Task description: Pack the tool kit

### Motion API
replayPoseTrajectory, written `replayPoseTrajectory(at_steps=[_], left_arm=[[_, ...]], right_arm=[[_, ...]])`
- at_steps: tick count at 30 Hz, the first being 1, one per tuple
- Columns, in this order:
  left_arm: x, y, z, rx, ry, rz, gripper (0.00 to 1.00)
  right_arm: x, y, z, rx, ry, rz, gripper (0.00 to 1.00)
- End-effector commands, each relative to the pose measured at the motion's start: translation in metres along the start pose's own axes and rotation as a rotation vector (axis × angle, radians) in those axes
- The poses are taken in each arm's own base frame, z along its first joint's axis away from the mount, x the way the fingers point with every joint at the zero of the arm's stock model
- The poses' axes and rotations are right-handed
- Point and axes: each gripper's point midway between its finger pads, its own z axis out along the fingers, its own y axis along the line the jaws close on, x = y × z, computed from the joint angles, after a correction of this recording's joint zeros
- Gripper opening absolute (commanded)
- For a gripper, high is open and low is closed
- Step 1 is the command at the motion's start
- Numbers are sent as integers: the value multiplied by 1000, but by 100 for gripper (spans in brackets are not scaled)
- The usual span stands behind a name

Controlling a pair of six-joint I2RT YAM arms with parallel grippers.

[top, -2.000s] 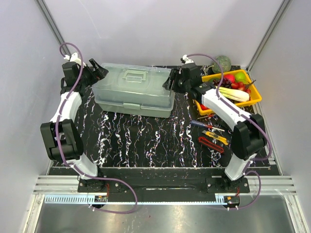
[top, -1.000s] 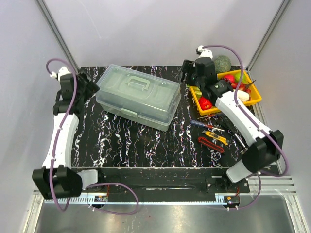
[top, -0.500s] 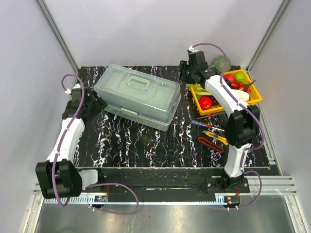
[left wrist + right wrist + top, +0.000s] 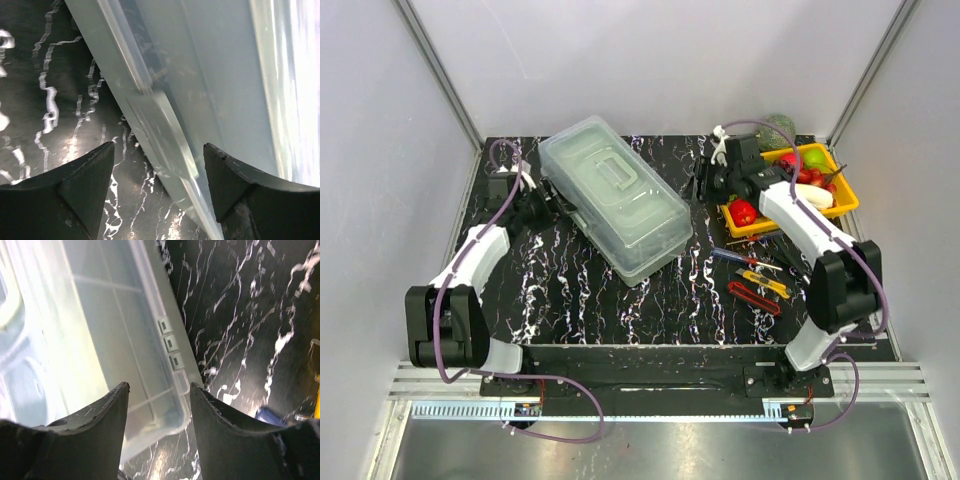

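Note:
The tool kit's pale grey-green toolbox (image 4: 616, 200) with its clear lid shut lies diagonally across the mat, handle on top. My left gripper (image 4: 556, 206) is open against its left long side. In the left wrist view the toolbox (image 4: 215, 75) runs its lower edge between my left gripper's (image 4: 159, 150) spread fingers. My right gripper (image 4: 704, 186) hovers open just right of the box. The right wrist view looks past my right gripper (image 4: 159, 387) onto the near corner of the toolbox (image 4: 100, 330). A screwdriver (image 4: 744, 257), a yellow knife (image 4: 766, 284) and a red knife (image 4: 753, 298) lie on the mat at right.
An orange-yellow tray (image 4: 840, 208) of fruit and vegetables stands at the back right, behind the right arm. A round green vegetable (image 4: 780, 130) sits in the far right corner. Grey walls close in the black marbled mat (image 4: 580, 290) on three sides.
The toolbox has swung clockwise into a steep diagonal. My left gripper has moved right, up to its long side. My right gripper has come nearer and lower beside the box.

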Motion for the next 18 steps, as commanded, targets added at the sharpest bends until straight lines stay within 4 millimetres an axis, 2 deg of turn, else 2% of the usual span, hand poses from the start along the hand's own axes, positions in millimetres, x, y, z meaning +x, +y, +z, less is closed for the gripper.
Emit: replayPoseTrajectory(at_steps=[1, 4, 6, 9, 11, 13, 14, 18], left_arm=[[-14, -64, 4, 270, -47, 104, 76], [-17, -63, 10, 268, -48, 90, 78], [-21, -59, 12, 242, -65, 79, 80], [-24, -50, 13, 207, -97, 9, 86], [-35, -54, 9, 246, -165, -48, 90], [-33, -49, 8, 263, -197, -129, 96], [-32, -48, 8, 284, -207, -197, 98], [-35, -60, 8, 427, -250, -345, 99]], right_arm=[[29, 38, -32, -152, 19, 8, 59], [32, 31, -42, -106, -23, 26, 59], [25, 24, -49, -49, -74, 43, 63], [3, 24, -65, 0, -171, 76, 78], [-15, 32, -76, -6, -236, 84, 91], [-30, 41, -85, -31, -287, 90, 100], [-36, 48, -88, -56, -298, 82, 99], [-53, 67, -93, -121, -307, 63, 99]])
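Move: The tool box's middle is about 12 cm to the left hand's right, level with it fore and aft and 5 cm lower, its latch side right at the fingers. From the right hand, the box's middle is some 17 cm left, 4 cm back and 7 cm lower; the vegetable crate is 17 cm right, roughly level fore and aft, and the blue screwdriver 10 cm right and 15 cm back, both well below. Left hand pushes the latch side rightward 3 cm, right draws back about 5 cm, then rises; both open. ##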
